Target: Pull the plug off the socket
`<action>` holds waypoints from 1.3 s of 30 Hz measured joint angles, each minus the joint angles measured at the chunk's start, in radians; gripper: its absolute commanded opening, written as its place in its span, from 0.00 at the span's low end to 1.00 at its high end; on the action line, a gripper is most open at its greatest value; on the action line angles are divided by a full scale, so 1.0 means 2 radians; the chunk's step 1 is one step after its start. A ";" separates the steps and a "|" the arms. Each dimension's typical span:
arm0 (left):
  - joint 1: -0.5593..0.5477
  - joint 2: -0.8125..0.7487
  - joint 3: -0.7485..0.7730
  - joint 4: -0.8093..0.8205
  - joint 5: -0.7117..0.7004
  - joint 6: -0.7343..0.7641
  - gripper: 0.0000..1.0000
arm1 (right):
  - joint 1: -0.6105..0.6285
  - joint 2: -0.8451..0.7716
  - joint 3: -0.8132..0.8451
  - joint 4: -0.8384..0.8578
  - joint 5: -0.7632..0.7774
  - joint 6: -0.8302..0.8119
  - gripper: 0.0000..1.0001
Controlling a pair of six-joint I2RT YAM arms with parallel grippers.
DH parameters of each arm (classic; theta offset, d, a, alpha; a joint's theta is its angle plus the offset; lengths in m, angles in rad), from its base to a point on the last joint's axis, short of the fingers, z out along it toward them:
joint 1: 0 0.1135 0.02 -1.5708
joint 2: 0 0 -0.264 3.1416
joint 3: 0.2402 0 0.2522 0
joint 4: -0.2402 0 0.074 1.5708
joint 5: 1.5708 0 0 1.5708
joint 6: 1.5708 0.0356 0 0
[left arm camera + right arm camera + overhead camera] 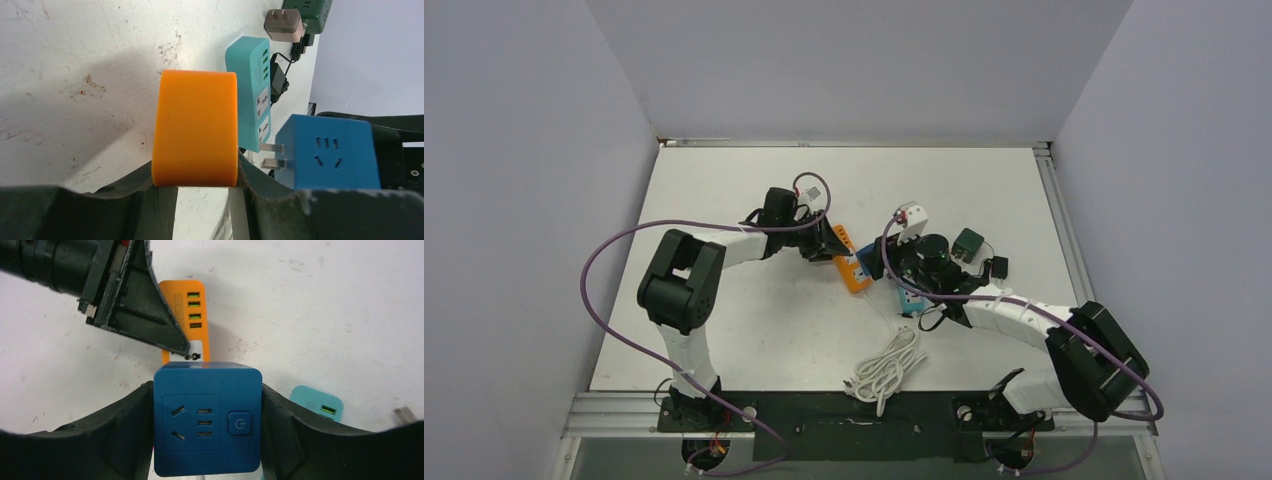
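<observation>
The socket (196,127), a short orange power strip, lies on the table with my left gripper (196,175) shut on its middle. The plug (207,420), a blue cube adapter, is clamped by its sides in my right gripper (207,430). In the left wrist view the plug (330,152) hangs just right of the socket, its two metal prongs (272,155) bare and clear of the outlets. From above, the socket (854,268) sits mid-table between both grippers. The right wrist view shows the socket (187,305) beyond the plug, with the left gripper's fingers (145,315) on it.
A teal power strip (250,90) (911,300) lies right beside the socket, also seen under the right arm. Behind it are a beige plug (285,24), a dark green adapter (968,244) and a small black block (999,267). A coiled white cable (886,368) lies near the front edge.
</observation>
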 measured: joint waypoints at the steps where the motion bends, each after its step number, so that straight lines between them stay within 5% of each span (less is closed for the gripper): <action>1: 0.000 0.001 0.004 -0.007 -0.002 0.002 0.10 | 0.000 -0.007 -0.001 -0.002 0.008 0.002 0.05; 6: -0.001 0.007 0.024 -0.039 -0.007 0.010 0.31 | -0.012 -0.056 -0.014 -0.028 0.093 0.021 0.05; 13: -0.001 0.019 0.038 -0.071 -0.020 0.027 0.48 | -0.105 -0.126 -0.048 -0.092 0.207 0.077 0.09; 22: -0.001 0.033 0.045 -0.108 -0.033 0.043 0.67 | -0.189 -0.138 -0.083 -0.143 0.220 0.112 0.19; 25: -0.002 0.033 0.055 -0.115 -0.040 0.051 0.72 | -0.197 -0.121 -0.083 -0.146 0.211 0.120 0.31; 30: -0.002 0.030 0.057 -0.117 -0.045 0.057 0.82 | -0.200 -0.109 -0.083 -0.153 0.204 0.126 0.67; 36: 0.006 0.007 0.055 -0.130 -0.081 0.069 0.84 | -0.201 -0.115 -0.083 -0.152 0.198 0.129 0.99; 39: 0.018 -0.023 0.047 -0.136 -0.104 0.075 0.85 | -0.203 -0.123 -0.083 -0.153 0.196 0.128 0.90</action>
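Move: The blue plug, already off the orange socket, is in the right hand; its free spot lies about 21 cm to the right, a centimetre ahead and 10 cm below. The teal socket lies 7 cm right and 2 ahead, the small black adapter 12 right and 2 ahead, the green plug 21 right and 11 ahead. The left hand holds the orange socket some 5 cm above its landing spot, a centimetre to the right. Still gripping the blue plug, the right hand swings about 22 cm to the right over the teal socket, rising slightly and then sinking roughly 7 cm while it turns some 50 degrees clockwise and tips a little downward, then stops between the small black adapter and the outer edge, and opens wide to let go. Meanwhile the left hand sinks about 3 cm with the orange socket as its fingers begin to open, releases it, and draws off left and slightly forward, lifting nearly 3 cm with its fingers wide apart. ##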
